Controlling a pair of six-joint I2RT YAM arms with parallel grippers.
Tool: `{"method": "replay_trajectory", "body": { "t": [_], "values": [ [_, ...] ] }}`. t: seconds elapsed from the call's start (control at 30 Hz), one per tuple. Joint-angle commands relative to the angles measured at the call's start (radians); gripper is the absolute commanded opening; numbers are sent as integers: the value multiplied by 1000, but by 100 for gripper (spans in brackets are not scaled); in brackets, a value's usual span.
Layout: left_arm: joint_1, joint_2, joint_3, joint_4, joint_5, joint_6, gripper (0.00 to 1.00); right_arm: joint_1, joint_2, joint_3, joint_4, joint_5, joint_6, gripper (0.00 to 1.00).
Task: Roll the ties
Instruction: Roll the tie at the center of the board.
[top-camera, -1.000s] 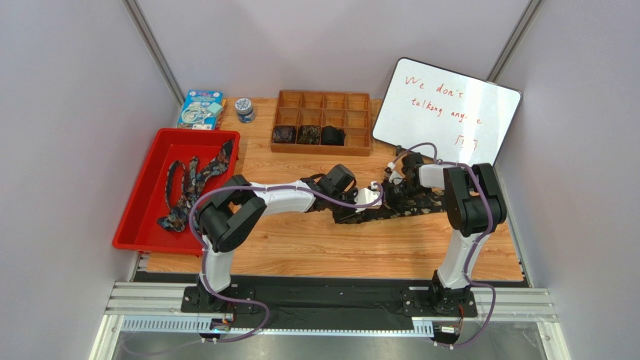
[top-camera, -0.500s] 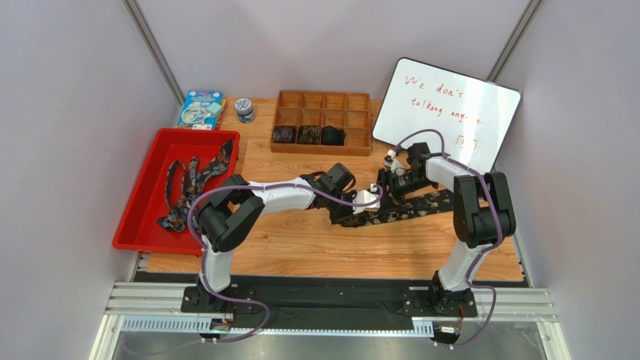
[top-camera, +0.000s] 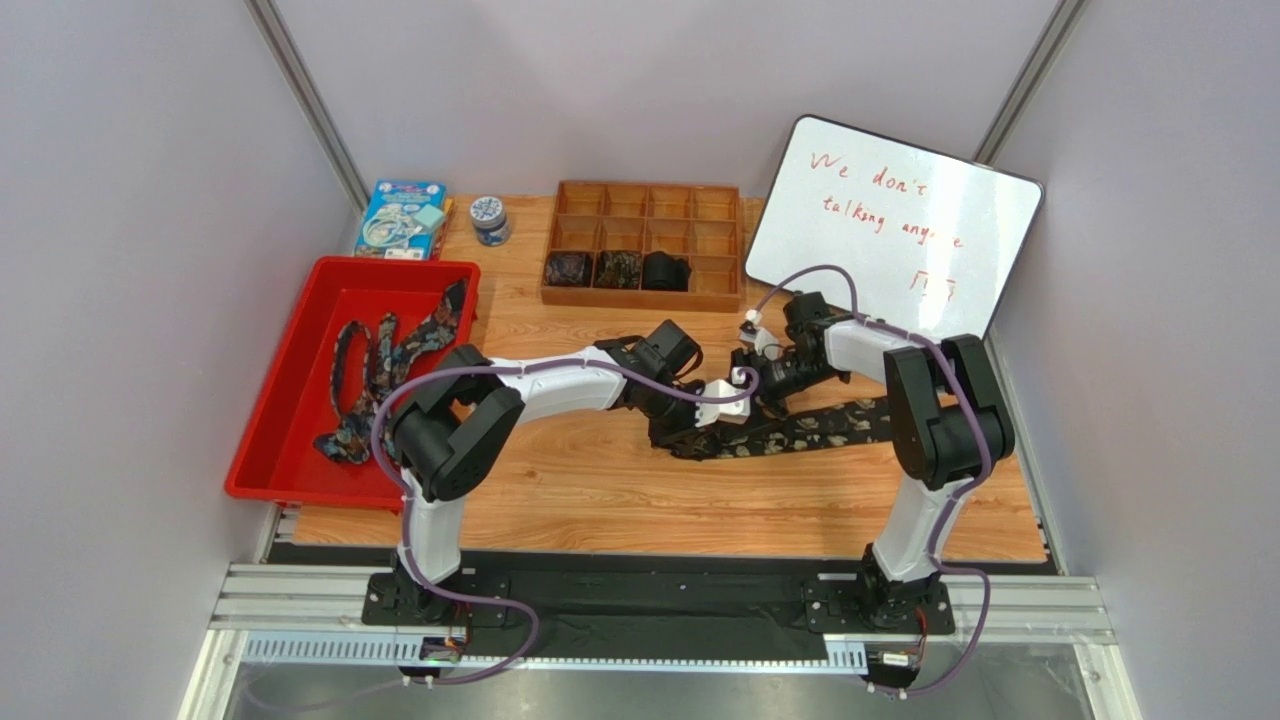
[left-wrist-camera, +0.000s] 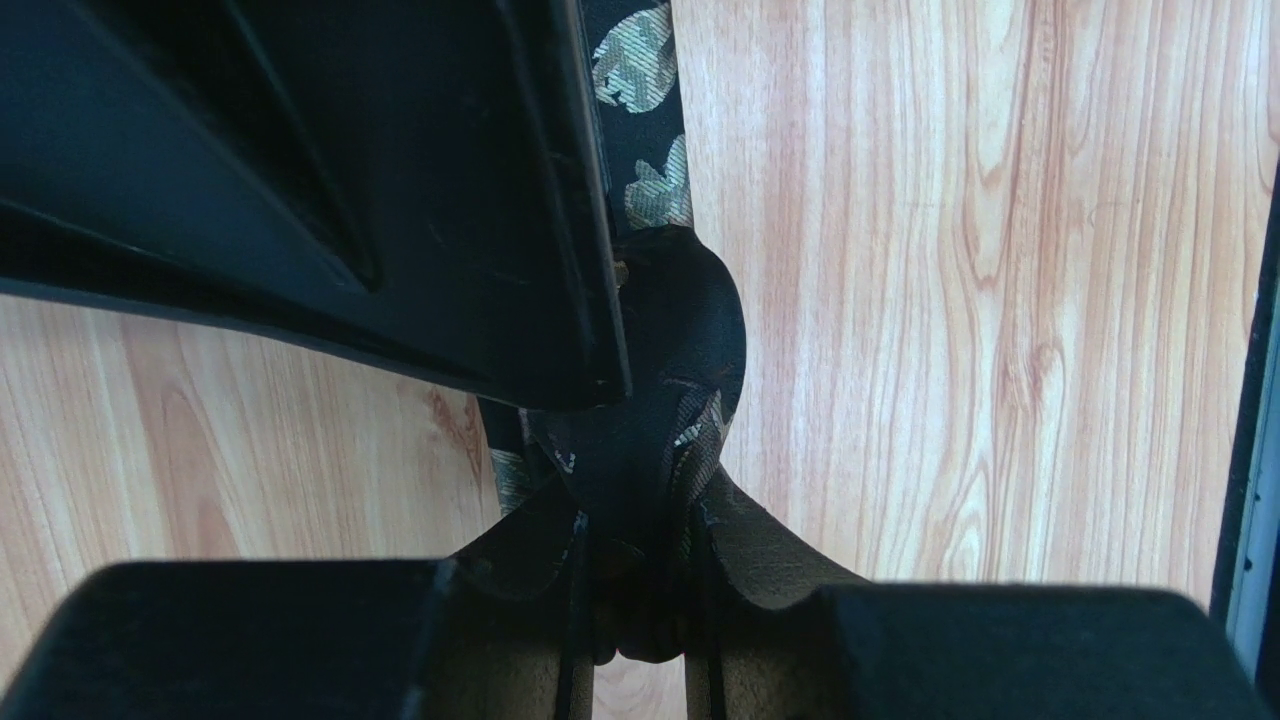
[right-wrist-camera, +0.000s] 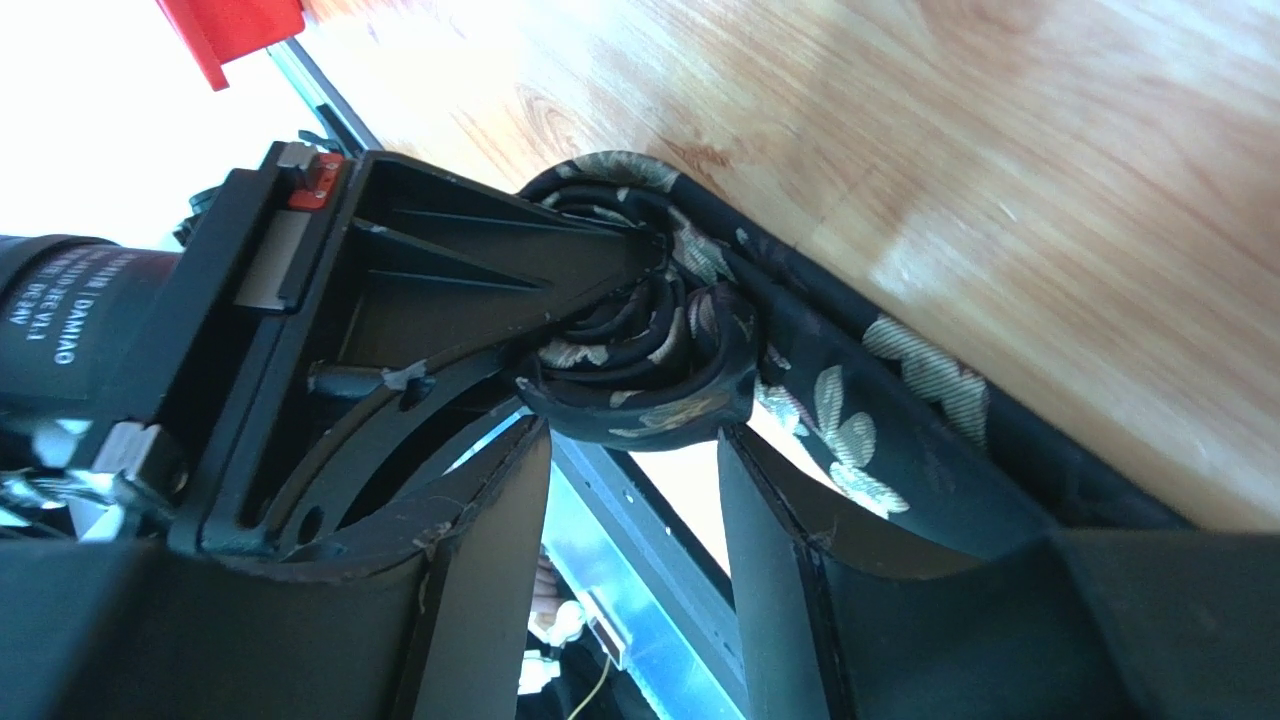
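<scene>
One of the ties (top-camera: 819, 428) lies flat across the middle of the wooden table, dark with pale flowers. Its left end is wound into a small coil (right-wrist-camera: 646, 353). My left gripper (top-camera: 733, 396) is shut on that coil (left-wrist-camera: 669, 375), pinching dark fabric between its fingertips (left-wrist-camera: 639, 518). The right gripper (right-wrist-camera: 631, 450) stands open, its fingertips on either side of the coil's rim. It sits just to the right of the left one in the top view (top-camera: 766, 369). The tie's tail (right-wrist-camera: 887, 405) runs off to the right.
A red tray (top-camera: 353, 273) at the left holds more unrolled ties (top-camera: 376, 375). A wooden compartment box (top-camera: 646, 210) at the back holds three dark coils (top-camera: 618, 270). A whiteboard (top-camera: 894, 225) leans at the back right. A blue box (top-camera: 401, 219) and a small jar (top-camera: 489, 221) stand at the back left.
The right gripper has let go and opened, and shifted slightly left toward the coil. The left gripper has closed tighter on the coil. The tie's tail now lies flatter.
</scene>
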Motion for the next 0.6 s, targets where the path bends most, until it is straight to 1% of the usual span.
{"method": "replay_trajectory", "body": {
  "t": [0.0,0.07,0.1,0.17,0.2,0.27,0.3,0.37,0.43,0.53,0.57],
  "values": [
    [9,50,11,-151,-11,41,8,29,16,0,84,-11,29,50],
    [13,50,16,-153,-19,47,8,35,26,-7,116,-8,53,46],
    [13,49,19,-152,-19,49,8,37,32,-8,124,0,59,38],
    [13,47,20,-150,-34,47,9,43,54,0,136,18,67,30],
    [14,47,23,-148,-45,46,9,42,63,1,136,23,67,22],
    [19,46,28,-141,-50,38,10,43,89,3,138,31,66,14],
    [20,46,31,-136,-56,35,11,43,97,4,138,31,63,6],
    [25,47,37,-129,-77,32,11,42,106,1,133,43,56,0],
    [29,46,43,-122,-91,23,13,37,105,-3,135,49,55,0],
    [37,27,39,-107,-108,8,24,26,97,-11,145,92,49,0],
    [43,17,34,-95,-105,3,35,20,94,-14,150,122,49,0]
  ]
}}
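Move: Just beyond the open right fingertips sits the rolled part of the tie, about 3 cm to their left and 3 cm lower. The middle of its flat tail lies about 9 cm right of the right hand, 2 cm back and 5 cm down. The left hand already grips the roll, whose middle is some 2 cm to its right at the same height; the wooden box stands roughly 27 cm ahead of that hand and 6 cm left. Closing from half open to shut, the right fingers come down about 2 cm and left 1.5 cm onto the near, right-hand side of the tie roll, pinching at its outer layer. Meanwhile the left hand keeps its grip on the roll and eases about 1 cm to the left, its wrist almost still. ##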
